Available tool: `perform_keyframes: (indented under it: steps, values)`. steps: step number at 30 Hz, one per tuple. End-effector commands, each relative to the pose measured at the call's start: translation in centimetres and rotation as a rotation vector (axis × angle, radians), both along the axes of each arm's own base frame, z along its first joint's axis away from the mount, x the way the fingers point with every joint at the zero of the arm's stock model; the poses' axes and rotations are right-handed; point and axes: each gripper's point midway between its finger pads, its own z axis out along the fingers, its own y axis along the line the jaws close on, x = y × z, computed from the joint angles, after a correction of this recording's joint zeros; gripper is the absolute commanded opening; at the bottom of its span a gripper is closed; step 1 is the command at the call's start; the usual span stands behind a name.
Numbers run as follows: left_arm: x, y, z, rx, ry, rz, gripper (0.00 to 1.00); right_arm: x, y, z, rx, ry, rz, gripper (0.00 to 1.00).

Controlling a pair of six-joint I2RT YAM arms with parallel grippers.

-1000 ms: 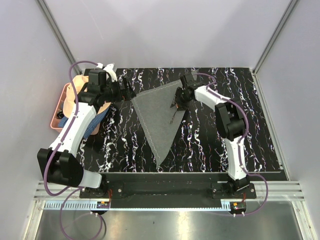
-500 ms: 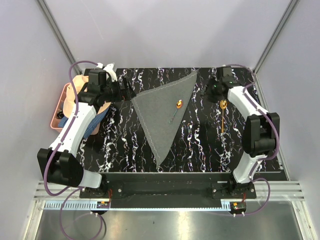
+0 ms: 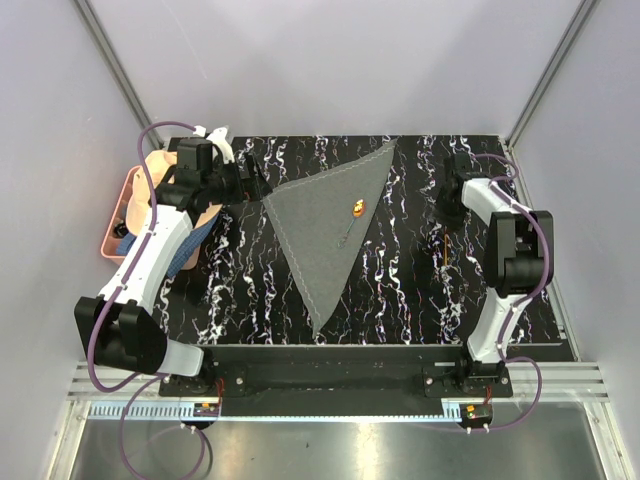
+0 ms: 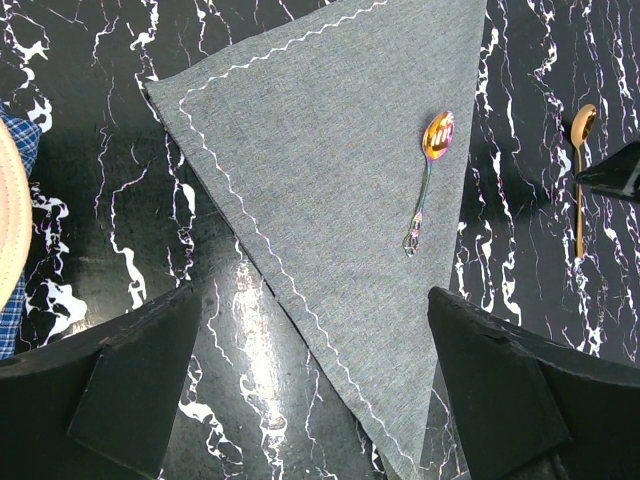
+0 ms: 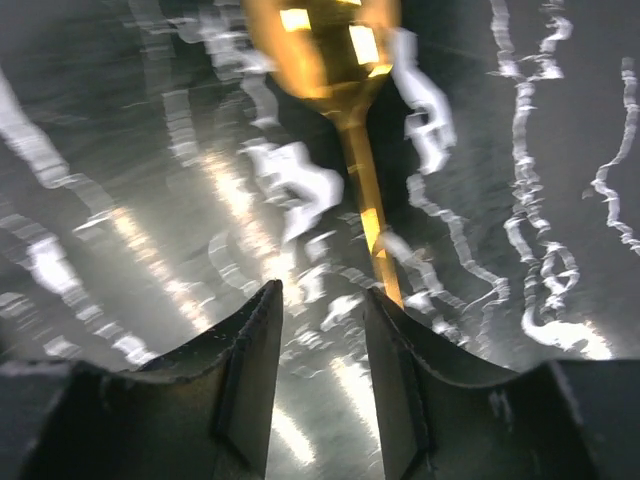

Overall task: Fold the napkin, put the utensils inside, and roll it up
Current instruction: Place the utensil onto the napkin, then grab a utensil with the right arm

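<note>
The grey napkin (image 3: 330, 225) (image 4: 330, 170) lies folded into a triangle in the middle of the black marbled table. On its right part rests a small spoon (image 3: 356, 210) (image 4: 424, 190) with an orange-gold bowl and a thin dark handle. A second, gold spoon (image 3: 446, 248) (image 4: 580, 175) (image 5: 362, 190) lies on the bare table to the right. My right gripper (image 3: 452, 207) (image 5: 322, 295) hangs low over that spoon, jaws partly open with nothing between them; the handle runs under the right finger (image 5: 405, 370). My left gripper (image 3: 258, 183) (image 4: 312, 295) stands wide open above the napkin's left edge.
A pink basket (image 3: 118, 215) sits at the table's left edge with a peach hat (image 3: 152, 166) (image 4: 8, 220) and a blue checked cloth (image 3: 205, 225) (image 4: 18, 140). Grey walls close in the back and sides.
My right gripper has left the napkin, where the orange-bowled spoon now lies free, swung right and come over the gold spoon. The left arm has stayed still.
</note>
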Motion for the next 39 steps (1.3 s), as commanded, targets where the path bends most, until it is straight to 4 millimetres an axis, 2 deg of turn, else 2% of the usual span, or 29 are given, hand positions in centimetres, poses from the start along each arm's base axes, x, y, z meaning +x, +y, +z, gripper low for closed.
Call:
perform_keyframes:
  steps: [1, 5, 11, 15, 19, 22, 23, 25, 29, 31, 32, 33, 35, 38, 39]
  values:
    - [0.4, -0.2, 1.1, -0.01, -0.051, -0.01, 0.99, 0.1, -2.9, -0.9, -0.094, 0.042, -0.02, 0.46]
    - [0.4, -0.2, 1.0, -0.008, -0.048, -0.011, 0.99, 0.3, -4.6, -1.8, -0.097, 0.057, -0.036, 0.45]
    - [0.5, -0.3, 0.7, -0.013, -0.037, -0.015, 0.99, 1.4, -4.0, -3.1, -0.045, 0.057, 0.039, 0.44]
    - [0.5, -0.3, 0.5, -0.011, -0.033, -0.013, 0.99, 1.8, -3.7, -4.1, -0.027, 0.073, 0.069, 0.39]
    - [0.5, -0.3, 0.5, -0.015, -0.032, -0.016, 0.99, 1.5, -2.9, -4.6, 0.022, 0.084, 0.09, 0.31]
    - [0.4, -0.6, 0.7, -0.028, -0.033, -0.024, 0.99, 1.2, -2.2, -4.9, 0.058, 0.092, 0.111, 0.13]
    - [0.3, -0.7, 0.9, -0.035, -0.034, -0.028, 0.99, 1.2, -1.8, -5.1, 0.079, 0.094, 0.117, 0.0]
    - [0.2, -0.7, 1.0, -0.035, -0.037, -0.03, 0.99, 1.0, -1.3, -5.0, 0.105, 0.091, 0.12, 0.0]
    - [0.1, -0.7, 1.3, -0.035, -0.044, -0.029, 0.99, 0.7, 0.6, -3.3, 0.209, 0.062, 0.056, 0.0]
    - [0.0, -0.8, 1.6, -0.041, -0.05, -0.031, 0.99, 0.6, 1.5, -1.5, 0.231, 0.014, 0.029, 0.0]
    - [0.0, -0.9, 1.6, -0.043, -0.048, -0.033, 0.99, 0.6, 2.4, 0.0, 0.241, -0.022, 0.02, 0.0]
    - [0.0, -0.9, 1.7, -0.046, -0.052, -0.034, 0.99, 0.3, 2.6, 0.2, 0.24, -0.024, 0.009, 0.0]
    - [-0.1, -1.0, 1.8, -0.052, -0.055, -0.039, 0.99, -0.1, 5.1, 1.4, 0.237, -0.044, 0.043, 0.0]
    - [-0.2, -1.2, 1.9, -0.062, -0.054, -0.044, 0.99, -0.1, 7.1, 2.5, 0.258, -0.064, 0.047, 0.0]
    - [-0.2, -1.2, 2.0, -0.064, -0.056, -0.044, 0.99, -0.3, 8.4, 2.6, 0.258, -0.065, 0.069, 0.0]
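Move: The golden spoon lies bowl-forward on the table, its middle about 3 cm to the right of the right gripper, 1 cm back and 4 cm below. The ornate spoon already on the napkin is some 24 cm to the right gripper's left and 2 cm ahead. The napkin's middle is about 30 cm left of it and 1 cm ahead, both at table height. From the idle left gripper, the golden spoon is roughly 50 cm right, 13 cm back and 22 cm down. Lower the right gripper about 3 cm while sliding it some 4 cm right, easing slightly back and then forward over the golden spoon's handle behind the bowl. Shut the half-open fingers to pinch the handle, then carry the spoon about 7 cm left and 3 cm back towards the napkin, rising a little as the hand's left side rolls up about 15 degrees. ##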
